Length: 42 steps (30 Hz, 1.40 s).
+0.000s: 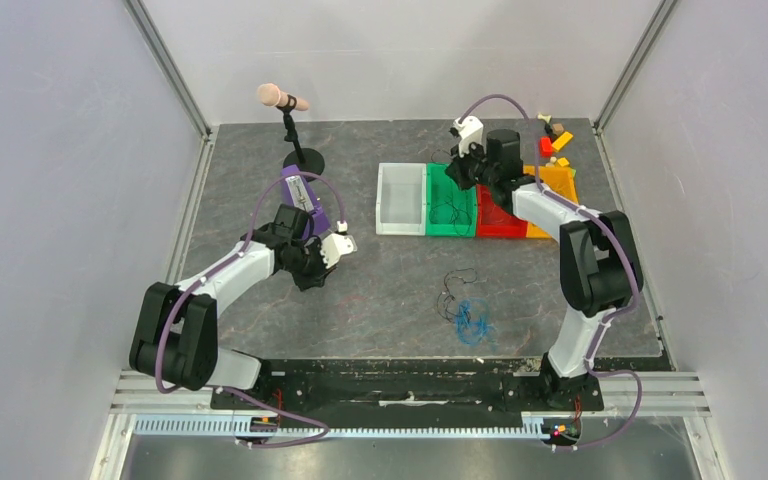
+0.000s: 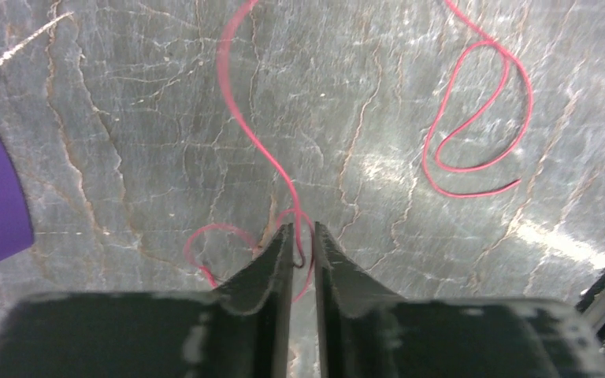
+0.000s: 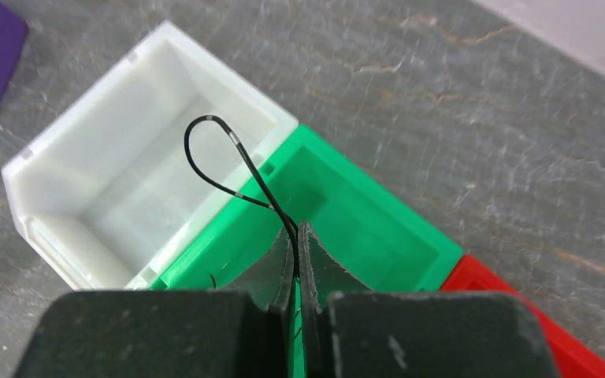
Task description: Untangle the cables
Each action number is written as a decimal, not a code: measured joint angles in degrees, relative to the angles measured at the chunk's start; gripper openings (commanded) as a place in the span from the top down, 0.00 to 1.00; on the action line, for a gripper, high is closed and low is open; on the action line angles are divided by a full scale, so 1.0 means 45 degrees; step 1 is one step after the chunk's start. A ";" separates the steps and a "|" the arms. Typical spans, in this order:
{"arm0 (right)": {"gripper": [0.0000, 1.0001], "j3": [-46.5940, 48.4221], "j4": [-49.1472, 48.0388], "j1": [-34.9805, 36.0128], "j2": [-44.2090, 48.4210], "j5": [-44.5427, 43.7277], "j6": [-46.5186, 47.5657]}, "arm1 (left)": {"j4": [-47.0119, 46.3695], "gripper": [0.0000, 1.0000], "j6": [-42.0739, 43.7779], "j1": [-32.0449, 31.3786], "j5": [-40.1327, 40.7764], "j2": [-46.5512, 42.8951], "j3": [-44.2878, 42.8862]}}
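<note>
A thin red cable [image 2: 240,118] lies in loose curls on the grey table, faint in the top view [image 1: 352,307]. My left gripper [image 2: 303,230] hovers low over it, left of centre [image 1: 343,245]. Its jaws stand slightly parted, and a strand of the red cable runs loosely through the narrow gap. My right gripper [image 3: 297,228] is shut on a black cable [image 3: 254,169] that loops up from its tips. It hangs above the green bin [image 3: 378,228] at the back [image 1: 457,170]. A small clump of blue and black cables [image 1: 472,318] lies on the table in front of the bins.
White [image 1: 381,200], green [image 1: 430,200], red [image 1: 500,225] and orange [image 1: 558,180] bins stand in a row at the back. A microphone stand [image 1: 295,130] and a purple plate [image 1: 305,195] sit behind the left arm. Small coloured blocks [image 1: 555,140] lie in the back right corner.
</note>
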<state>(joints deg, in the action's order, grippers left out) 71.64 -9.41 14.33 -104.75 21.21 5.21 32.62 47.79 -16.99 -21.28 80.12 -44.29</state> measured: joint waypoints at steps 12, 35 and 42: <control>0.64 -0.0223 0.0937 0.0597 -0.0408 -0.0165 0.1345 | 0.0525 0.31 -0.0277 0.0000 -0.1156 -0.0578 -0.0155; 0.27 0.1389 0.8228 0.0063 0.2200 0.1039 0.5391 | 0.2492 0.22 0.1977 -0.0549 -0.2744 -0.0937 -0.1117; 0.26 0.0559 1.0375 0.0180 0.2205 0.1180 0.8116 | 0.2637 0.22 0.2302 -0.0554 -0.2866 -0.0685 -0.1122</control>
<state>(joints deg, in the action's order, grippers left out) 74.15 37.28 15.14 -94.83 26.52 41.74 44.49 58.15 -19.49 -34.17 77.03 -49.34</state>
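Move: The right hand holds the black cable's upper part with the green bin's middle almost straight below, about 11 cm down; the red bin is 10 cm to its right and the white bin 10 cm left. The remaining blue-black tangle lies some 27 cm back and 3 cm right. The left hand pinches a strand of the red cable, whose middle lies about 8 cm right and 3 back, with the purple holder 20 cm ahead. The right hand sinks about 5 cm into place over the green bin and opens to let go of the black cable, rises clear, then draws back some 13 cm and dips towards the blue-black tangle, fingers tipping steeper down and swinging counter-clockwise. Meanwhile the left fingers open wide off the red cable, and that hand lifts 4 cm while easing back and right over it. ##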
